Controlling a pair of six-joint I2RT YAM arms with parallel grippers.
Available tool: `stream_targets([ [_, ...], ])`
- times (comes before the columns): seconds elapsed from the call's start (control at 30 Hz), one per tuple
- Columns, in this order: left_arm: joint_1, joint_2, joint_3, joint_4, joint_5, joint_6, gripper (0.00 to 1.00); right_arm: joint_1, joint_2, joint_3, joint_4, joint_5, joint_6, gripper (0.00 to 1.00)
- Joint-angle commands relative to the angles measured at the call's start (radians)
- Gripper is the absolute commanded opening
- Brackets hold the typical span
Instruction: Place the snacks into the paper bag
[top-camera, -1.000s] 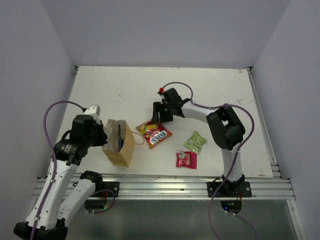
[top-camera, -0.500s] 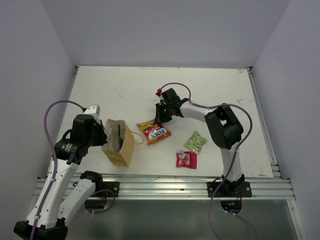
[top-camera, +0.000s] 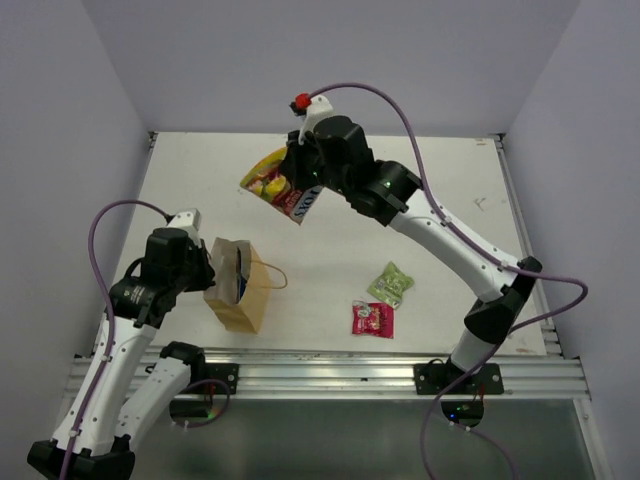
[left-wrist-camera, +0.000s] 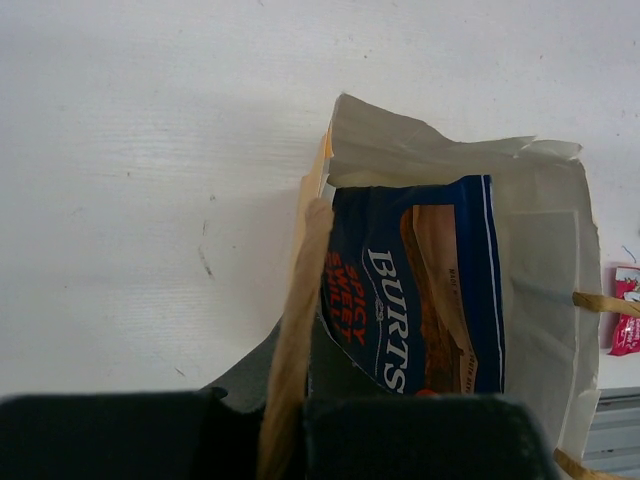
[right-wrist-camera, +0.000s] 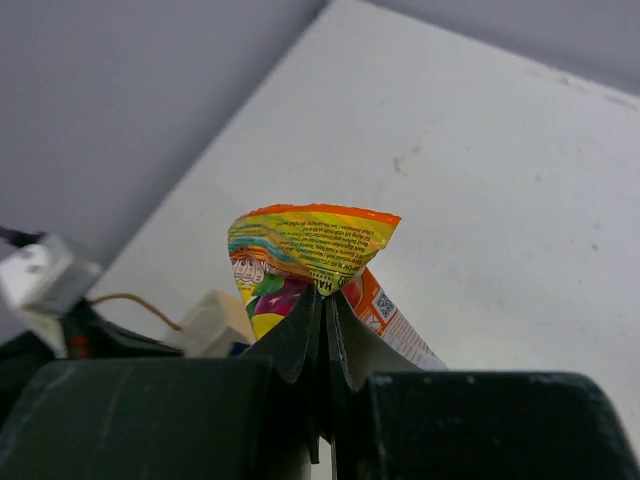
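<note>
The tan paper bag (top-camera: 238, 290) stands upright near the table's front left. My left gripper (top-camera: 207, 270) is shut on its left rim, the paper wall (left-wrist-camera: 300, 300) pinched between the jaws (left-wrist-camera: 285, 400). The dark blue crisp bag (left-wrist-camera: 420, 290) sits inside it. My right gripper (top-camera: 300, 172) is raised high over the table's back middle and is shut on the red-orange candy bag (top-camera: 275, 185), which hangs from its top edge (right-wrist-camera: 305, 240) between the jaws (right-wrist-camera: 327, 300). The small pink packet (top-camera: 372, 319) and pale green packet (top-camera: 390, 284) lie flat at the front right.
An aluminium rail (top-camera: 330, 372) runs along the table's near edge. Grey walls close in the left, back and right sides. The left arm's purple cable (top-camera: 110, 215) loops out to the bag's left. A string handle (top-camera: 275, 275) sticks out from the bag's right side.
My right gripper shut on the candy bag on the table, then lifted it up and toward the back left. The left gripper and paper bag stayed still.
</note>
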Motion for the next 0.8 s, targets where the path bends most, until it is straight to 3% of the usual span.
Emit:
stream_targets([
  [0.0, -0.006, 0.006, 0.007, 0.019, 0.034, 0.018, 0.00, 0.053, -0.022, 0.108, 0.047, 0.030, -0.004, 0.00],
  [0.27, -0.006, -0.006, 0.007, 0.023, 0.042, 0.024, 0.00, 0.126, 0.051, 0.121, 0.245, -0.092, 0.093, 0.00],
  [0.77, -0.006, -0.023, 0.010, 0.029, 0.080, 0.025, 0.00, 0.228, 0.110, 0.092, 0.259, -0.077, 0.174, 0.00],
])
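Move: Some 14 cm back, 15 cm to the left and 25 cm below the right hand, which already grips the Fox's pack, stands the paper bag with the Burts pack inside. From that hand, the green packet lies about 11 cm back, 20 cm right and 33 cm below, the red packet 18 cm back, 16 cm right, equally low. For the left hand, shut at the bag's left rim, the bag's middle is about 3 cm ahead, 6 cm right and 8 cm down. Swinging the held Fox's pack left and somewhat back towards the paper bag, the right hand travels about 12 cm left and 7 cm back. It climbs some 9 cm first, then sinks most of that again, turning about 10 degrees counter-clockwise with its left side rising a little. Its fingers stay shut on the pack; the left hand keeps its hold at the bag's rim. ##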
